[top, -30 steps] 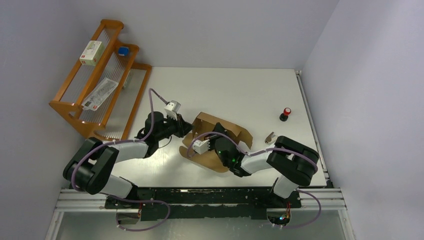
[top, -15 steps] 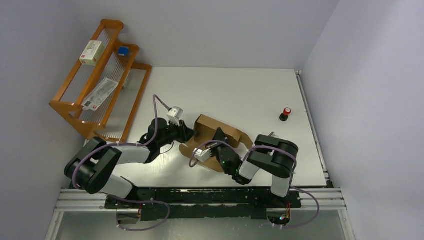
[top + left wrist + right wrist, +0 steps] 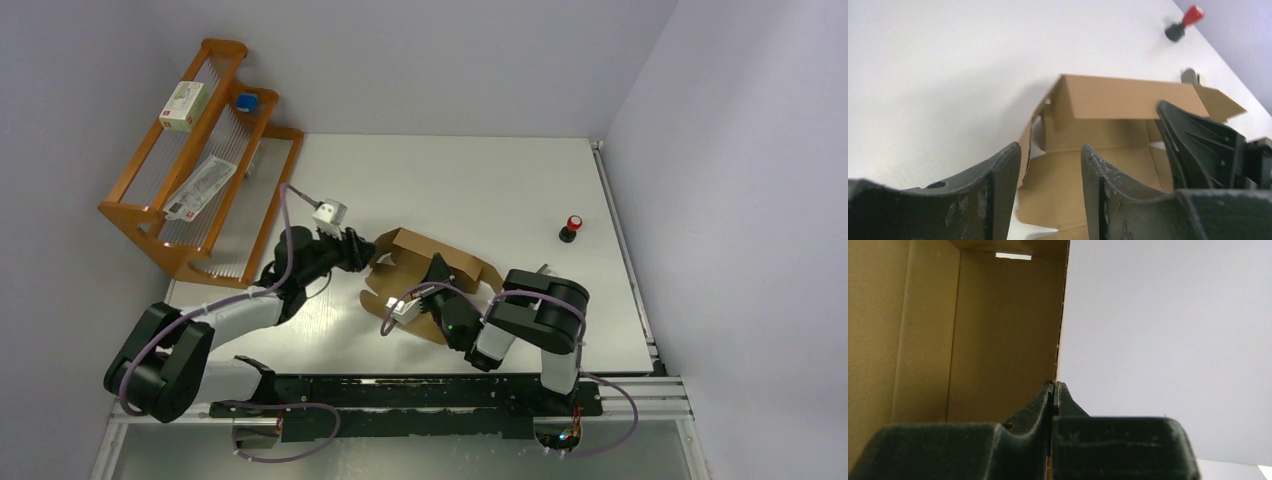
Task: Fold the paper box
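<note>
The paper box [image 3: 455, 262] is brown corrugated cardboard, half raised, with its back wall up and flaps spread on the table. My left gripper [image 3: 362, 252] stands open just off the box's left end. In the left wrist view its fingers [image 3: 1050, 150] have the box's left end flap between them, and the box [image 3: 1113, 100] lies beyond them. My right gripper [image 3: 436, 270] reaches into the box from the near side. The right wrist view shows it [image 3: 1053, 386] shut on the edge of an upright cardboard wall [image 3: 998, 330].
A wooden rack [image 3: 150, 215] stands at the far left and carries a small white box with a green and red label [image 3: 184, 104], a blue item [image 3: 246, 101] and a leaflet [image 3: 200, 188]. A red-topped knob [image 3: 571, 228] sits on the table to the right.
My left gripper has opened and drawn back to the left, away from the box's left end. The box's left flaps now lie spread outward. The right gripper keeps its pinch on the wall.
</note>
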You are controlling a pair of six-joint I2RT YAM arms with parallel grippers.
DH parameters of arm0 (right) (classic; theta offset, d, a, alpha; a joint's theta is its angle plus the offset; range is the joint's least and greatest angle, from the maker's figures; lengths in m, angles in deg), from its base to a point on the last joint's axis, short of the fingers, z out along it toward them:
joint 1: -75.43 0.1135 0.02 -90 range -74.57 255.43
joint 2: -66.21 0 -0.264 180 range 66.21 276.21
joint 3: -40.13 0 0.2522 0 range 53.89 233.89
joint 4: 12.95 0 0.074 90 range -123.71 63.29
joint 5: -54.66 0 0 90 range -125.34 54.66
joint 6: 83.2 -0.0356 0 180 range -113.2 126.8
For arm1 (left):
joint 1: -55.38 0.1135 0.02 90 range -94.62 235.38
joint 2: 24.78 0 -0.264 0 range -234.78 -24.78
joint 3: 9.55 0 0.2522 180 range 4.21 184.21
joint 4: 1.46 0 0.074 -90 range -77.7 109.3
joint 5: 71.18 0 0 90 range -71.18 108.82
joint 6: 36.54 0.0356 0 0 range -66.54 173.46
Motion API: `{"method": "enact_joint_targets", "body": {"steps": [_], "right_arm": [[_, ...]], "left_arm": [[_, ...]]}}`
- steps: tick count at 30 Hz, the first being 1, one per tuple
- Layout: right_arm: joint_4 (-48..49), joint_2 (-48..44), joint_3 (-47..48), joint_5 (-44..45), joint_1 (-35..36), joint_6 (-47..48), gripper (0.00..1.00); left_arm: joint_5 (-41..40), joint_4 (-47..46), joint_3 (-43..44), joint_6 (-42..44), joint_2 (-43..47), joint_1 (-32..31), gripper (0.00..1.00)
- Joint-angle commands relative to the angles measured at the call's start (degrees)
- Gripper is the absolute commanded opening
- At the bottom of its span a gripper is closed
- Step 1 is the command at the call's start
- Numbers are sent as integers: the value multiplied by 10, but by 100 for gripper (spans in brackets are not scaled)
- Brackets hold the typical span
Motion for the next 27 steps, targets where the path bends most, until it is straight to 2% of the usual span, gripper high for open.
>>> {"method": "enact_joint_targets", "body": {"steps": [1,5,11,17,22,27], "right_arm": [[-6,-38,-3,-12,3,-24,0],[-34,-51,-1,-18,3,-36,0],[-37,-53,-1,-20,3,-37,0],[-46,-55,0,-23,3,-38,0],[-41,-53,0,-23,3,-31,0],[-53,-63,3,-24,3,-31,0]], "left_arm": [[38,-36,1,13,18,62,54],[69,-82,-1,-7,-11,121,55],[-6,1,49,6,-68,145,55],[-15,52,112,33,-125,157,55],[18,67,165,48,-194,157,55],[84,67,203,63,-239,156,54]]}}
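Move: The paper box's left corner flap stands right at the left hand's half-open fingers, its middle about 2 cm ahead and 2 cm to the right, roughly 1 cm below. The raised wall that it hangs from has its middle about 13 cm to the hand's right and 1 cm back, and the flat near panel lies some 12 cm back, 7 cm right and 9 cm lower. From the right hand, the flap is about 10 cm left and 3 cm ahead, level with it. The left hand leaves the bent corner flap and sweeps forward about 11 cm and left some 7 cm, going round to the flap's far-left side: it first lifts a little, then sinks to about 5 cm below where it began, while turning some 15 degrees counter-clockwise and tipping slightly down, fingers staying half open. The right hand stays nearly in place, easing up barely 1 cm, and keeps its closed fingers pinched on the edge of the raised wall. ##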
